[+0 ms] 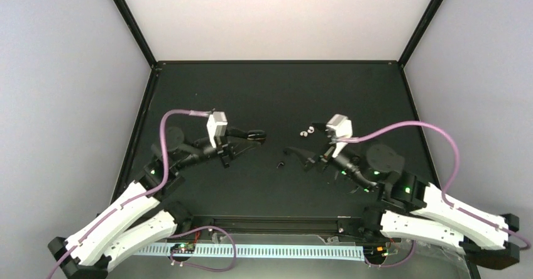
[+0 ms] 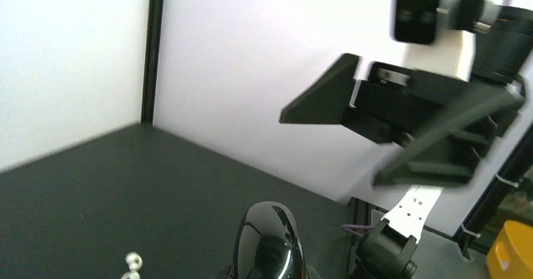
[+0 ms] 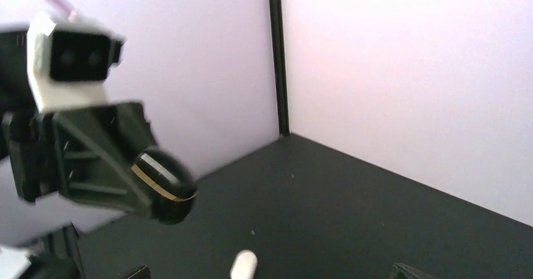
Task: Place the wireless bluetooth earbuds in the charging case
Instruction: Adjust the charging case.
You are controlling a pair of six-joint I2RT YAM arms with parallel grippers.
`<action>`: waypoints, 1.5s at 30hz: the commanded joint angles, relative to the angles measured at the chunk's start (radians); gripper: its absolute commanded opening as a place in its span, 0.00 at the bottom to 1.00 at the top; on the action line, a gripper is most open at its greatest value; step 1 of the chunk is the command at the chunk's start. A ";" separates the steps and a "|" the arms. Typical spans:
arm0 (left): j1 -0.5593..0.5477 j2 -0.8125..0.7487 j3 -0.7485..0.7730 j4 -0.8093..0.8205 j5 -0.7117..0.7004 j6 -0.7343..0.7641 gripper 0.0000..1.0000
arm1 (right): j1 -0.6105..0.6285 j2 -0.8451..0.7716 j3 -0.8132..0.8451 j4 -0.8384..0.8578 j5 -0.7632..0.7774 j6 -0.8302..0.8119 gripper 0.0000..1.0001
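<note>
My left gripper [image 1: 250, 136] is shut on a glossy black pebble-shaped charging case [image 1: 257, 133], held just above the table; the case [image 2: 270, 241] fills the bottom of the left wrist view. A white pair of earbuds [image 1: 306, 132] lies on the mat to the right of the case, also seen as white earbuds [image 2: 133, 263]. A tiny dark bud [image 1: 280, 164] lies nearer the front. My right gripper [image 1: 307, 141] stands open above the white earbuds. In the right wrist view a white earbud [image 3: 244, 265] lies beyond my open fingertips [image 3: 135, 273], with the held case [image 3: 162, 190] at left.
The black table mat [image 1: 276, 90] is bordered by a black frame and white walls. The two arms face each other near the middle, their grippers a short way apart. A yellow object [image 2: 512, 254] sits off the table at the right.
</note>
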 commanded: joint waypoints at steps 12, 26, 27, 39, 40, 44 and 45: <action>0.002 0.074 0.049 0.176 0.525 0.187 0.02 | -0.080 0.012 0.119 -0.049 -0.470 0.172 0.96; -0.011 0.167 0.074 0.233 0.593 0.135 0.01 | -0.079 0.070 0.103 -0.088 -0.480 0.175 0.74; -0.012 0.166 0.074 0.232 0.593 0.133 0.01 | -0.079 0.076 0.104 -0.091 -0.482 0.173 0.73; -0.019 0.156 0.068 0.222 0.569 0.122 0.02 | -0.079 0.115 0.116 -0.074 -0.502 0.180 0.54; -0.018 0.157 0.068 0.220 0.566 0.120 0.03 | -0.079 0.115 0.114 -0.073 -0.500 0.181 0.52; -0.020 0.156 0.066 0.217 0.557 0.118 0.07 | -0.079 0.110 0.108 -0.060 -0.499 0.184 0.45; -0.019 0.156 0.067 0.214 0.554 0.116 0.08 | -0.079 0.109 0.107 -0.057 -0.499 0.184 0.43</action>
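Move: Held in the left gripper's tips, the charging case lies about 9 cm to the right hand's left, 2 cm farther out and nearly level in height. For the left hand carrying it, the open right gripper is some 11 cm to the right and 2 cm back. From the right hand, down on the table roughly 34 cm below, the loose black earbud lies 7 cm ahead and 5 cm left, the white earbuds 20 cm ahead and 6 cm right. Drawing the held case back about 6.5 cm and some 4 cm to the right, the left hand turns clockwise roughly 30 degrees and keeps its grip. The right hand rises slightly, swings back and left about 5 cm each way while turning counter-clockwise, then sinks 4 cm, bringing its wide-open fingers around the case's free end and closing them to about half. ##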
